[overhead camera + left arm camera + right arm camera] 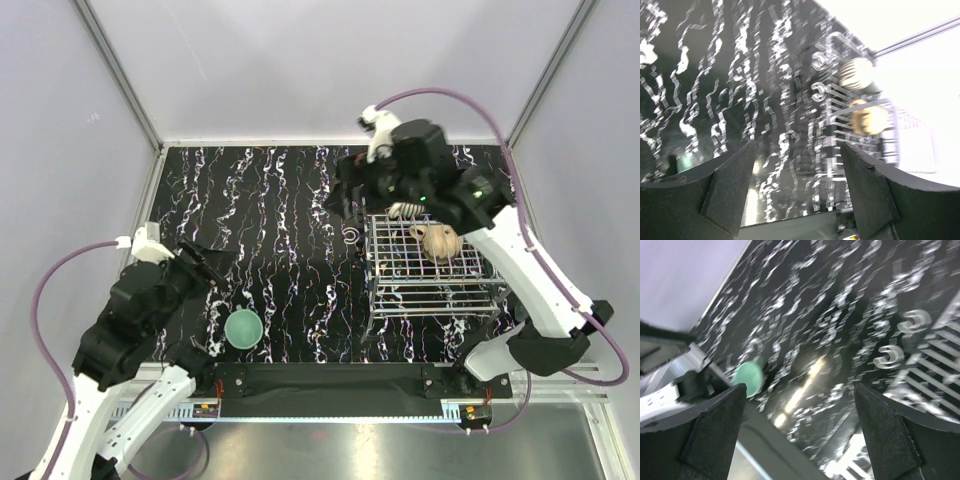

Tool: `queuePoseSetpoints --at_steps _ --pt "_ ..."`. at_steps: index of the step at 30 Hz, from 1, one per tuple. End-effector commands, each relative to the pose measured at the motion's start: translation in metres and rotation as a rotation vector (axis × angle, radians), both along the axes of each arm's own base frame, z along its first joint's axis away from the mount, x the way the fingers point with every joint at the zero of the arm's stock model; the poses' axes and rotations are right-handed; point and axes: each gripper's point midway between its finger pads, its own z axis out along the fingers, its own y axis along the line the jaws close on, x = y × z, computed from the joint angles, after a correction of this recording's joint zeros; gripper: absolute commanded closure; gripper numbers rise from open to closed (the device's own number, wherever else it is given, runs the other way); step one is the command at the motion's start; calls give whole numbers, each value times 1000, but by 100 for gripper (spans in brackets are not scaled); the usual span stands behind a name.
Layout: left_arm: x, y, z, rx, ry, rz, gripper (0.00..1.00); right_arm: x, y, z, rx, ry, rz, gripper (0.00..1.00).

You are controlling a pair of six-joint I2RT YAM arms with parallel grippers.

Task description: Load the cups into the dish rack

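The silver wire dish rack (432, 290) stands on the right of the table. A tan cup (438, 241) lies in it, and a cream ribbed cup (405, 210) shows just behind, partly hidden by my right arm. A teal-green cup (243, 328) sits open side up on the table near the front left. My left gripper (205, 262) hovers open just up and left of that cup, holding nothing. My right gripper (343, 197) is open and empty, above the table at the rack's far left corner. The right wrist view shows the green cup (749, 379) far off, with the rack (940, 375) at its right edge.
The black marbled table top (280, 220) stretches between the arms. Grey walls and metal frame posts (120, 70) enclose the back and sides. In the left wrist view the rack (840, 130) shows the cream cup (856, 73) and the tan cup (867, 120).
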Motion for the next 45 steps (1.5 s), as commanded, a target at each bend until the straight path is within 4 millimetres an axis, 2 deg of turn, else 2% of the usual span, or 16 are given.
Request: queuePoseSetpoints --at_steps 1,2,3,5,8,10,13,15,16,17,21,23,30,36,38,45 --pt "-2 -1 50 -95 -143 -4 26 -18 43 -15 51 66 7 6" --pt "-5 -4 56 -105 -166 -25 26 -23 59 -21 72 71 33 7" --pt "-9 -7 64 -125 -192 -52 26 -42 84 -30 62 87 66 7" --pt "-14 -7 78 -152 -246 -66 26 -51 104 -43 37 103 48 7" --pt "-24 -1 98 -173 -323 -66 26 -76 149 -91 -51 160 82 11" --pt "-30 3 108 -172 -364 -68 26 -93 165 -109 -85 183 94 12" --pt "-39 10 122 -171 -424 -60 26 -103 182 -144 -122 225 76 13" --pt "-46 15 129 -174 -461 -58 26 -109 188 -170 -135 284 58 14" --pt "-48 17 129 -165 -471 -56 25 -111 194 -174 -119 296 62 15" --pt "-49 19 130 -160 -481 -53 26 -119 198 -189 -136 325 54 17" --pt "-53 21 124 -139 -480 -54 25 -132 212 -218 -166 362 47 21" --pt "-53 21 121 -133 -474 -56 25 -133 216 -232 -194 374 28 21" --pt "-56 24 123 -151 -494 -45 24 -135 223 -266 -237 410 5 27" --pt "-56 26 117 -125 -480 -41 24 -138 225 -294 -289 429 20 37" --pt "-55 26 114 -123 -474 -40 24 -139 227 -300 -294 433 27 41" --pt "-54 26 110 -113 -469 -40 23 -137 229 -314 -328 427 37 43"
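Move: The green cup on the table is some 36 cm below the right hand, about 15 cm back and 24 cm to its left. The dish rack's middle lies about 20 cm to this hand's right, 5 cm ahead and 30 cm down. The pair of metal hooks is straight ahead by 9 cm, some 35 cm down. From the left hand the green cup lies about 6 cm back, 2 cm right and 25 cm below. The green cup is what the right hand drops to: it sweeps left and back while sinking, then goes almost straight down, some 33 cm lower in all, until its fingertips are close to the rim, one over the mouth. Its wrist tips about 35 degrees further downward and the fingers narrow to a little over half open. The left hand, open, rises about 10 cm and draws back 5 cm, tipping up, out of the way. ##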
